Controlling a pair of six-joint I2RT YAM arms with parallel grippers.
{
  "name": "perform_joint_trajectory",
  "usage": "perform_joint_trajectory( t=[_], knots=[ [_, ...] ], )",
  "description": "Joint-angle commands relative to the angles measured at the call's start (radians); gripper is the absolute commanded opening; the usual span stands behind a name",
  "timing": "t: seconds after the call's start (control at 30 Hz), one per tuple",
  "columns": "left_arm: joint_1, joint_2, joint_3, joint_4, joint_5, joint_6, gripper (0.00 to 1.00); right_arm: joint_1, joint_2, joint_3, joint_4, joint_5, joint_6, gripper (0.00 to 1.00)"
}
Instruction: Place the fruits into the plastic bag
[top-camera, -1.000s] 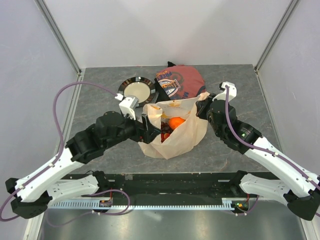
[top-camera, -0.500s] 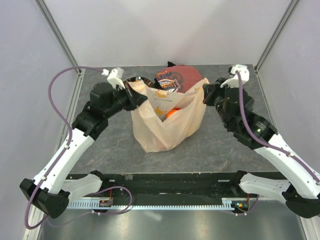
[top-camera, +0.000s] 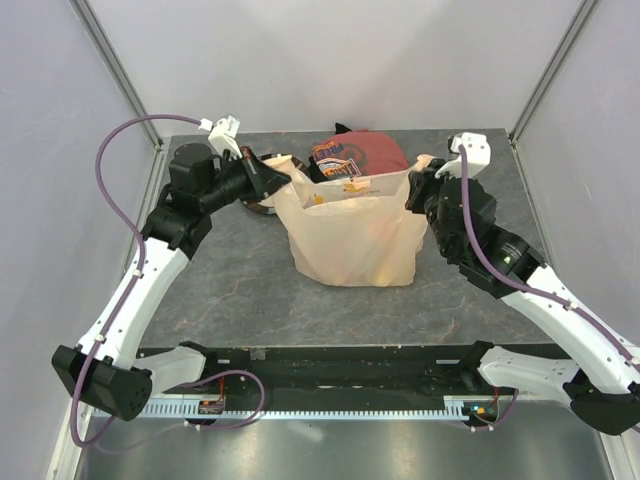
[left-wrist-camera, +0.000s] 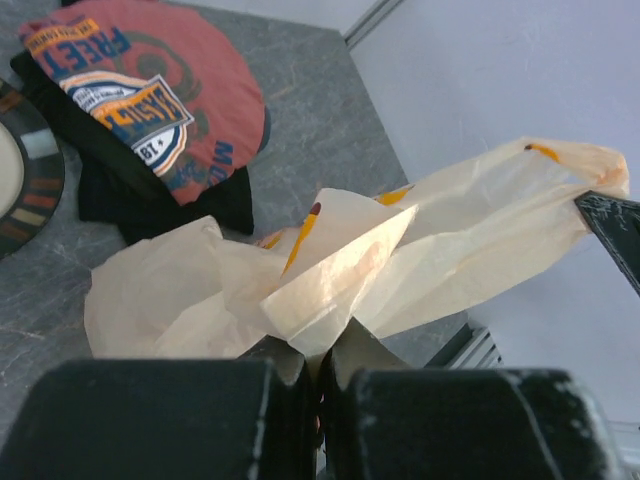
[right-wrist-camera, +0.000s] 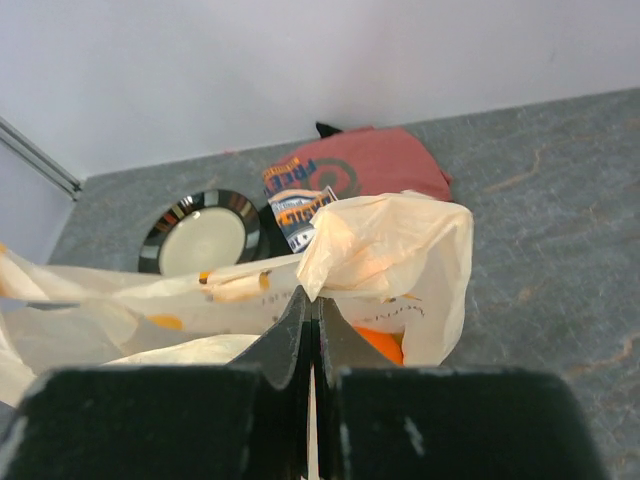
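The cream plastic bag (top-camera: 352, 238) with banana prints hangs stretched between both grippers in the middle of the table. My left gripper (top-camera: 277, 181) is shut on its left handle, seen close in the left wrist view (left-wrist-camera: 318, 345). My right gripper (top-camera: 418, 190) is shut on its right handle, seen in the right wrist view (right-wrist-camera: 313, 300). The bag (right-wrist-camera: 390, 250) shows an orange (right-wrist-camera: 375, 343) inside through its opening. The other fruits are hidden inside the bag.
A red-and-black printed folded cloth (top-camera: 358, 157) lies at the back behind the bag. A dark round plate with a cream centre (right-wrist-camera: 203, 234) sits at the back left, partly hidden under my left gripper in the top view.
Both grippers have lifted and pulled apart with the bag handles. The bag went from slumped and open to stretched wide and upright. The left arm swung from low in front to the back left.
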Motion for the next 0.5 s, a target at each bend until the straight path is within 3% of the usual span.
perform_joint_trajectory(
  t=[0.0, 0.13, 0.23, 0.27, 0.33, 0.37, 0.47],
  knots=[
    [0.005, 0.006, -0.015, 0.007, 0.103, 0.074, 0.02, -0.004, -0.025, -0.053, -0.001, 0.039, 0.052, 0.00],
    [0.003, 0.002, -0.024, 0.005, 0.103, 0.097, 0.06, -0.004, -0.036, -0.076, -0.015, 0.067, 0.064, 0.00],
    [0.005, -0.005, -0.017, 0.007, 0.113, 0.096, 0.38, -0.004, -0.042, -0.077, -0.021, 0.066, 0.072, 0.13],
    [0.005, -0.008, -0.010, 0.007, 0.116, 0.101, 0.53, -0.004, -0.047, -0.076, -0.020, 0.061, 0.063, 0.26],
    [0.003, -0.027, -0.004, 0.010, 0.104, 0.110, 0.63, -0.004, -0.057, -0.073, -0.011, 0.040, 0.043, 0.46],
    [0.003, -0.036, -0.001, 0.007, 0.094, 0.128, 0.76, -0.004, -0.065, -0.074, -0.003, 0.029, 0.024, 0.52],
    [0.012, -0.076, 0.000, -0.003, 0.017, 0.146, 0.94, -0.004, -0.122, -0.111, 0.057, 0.009, -0.025, 0.66]
  ],
)
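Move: The plastic bag with the fruits hangs between the hands, its rim corners already pinched. Its middle lies about 13 cm right of the left hand, 4 cm nearer the base and 18 cm down; from the right hand, some 12 cm left, 3 cm back and 21 cm down. From the left hand, the empty plate is 20 cm ahead and 6 cm left, the red pouch 26 cm ahead and 17 cm right, both roughly 34 cm below. The plastic bag is eased down by both its rim corners, about 3 cm by the right hand and 2 cm by the left, and then let go: both grippers open wide almost together, the left a little sooner and wider. While opening, both hands draw back slightly and start rising again by under 1 cm. ##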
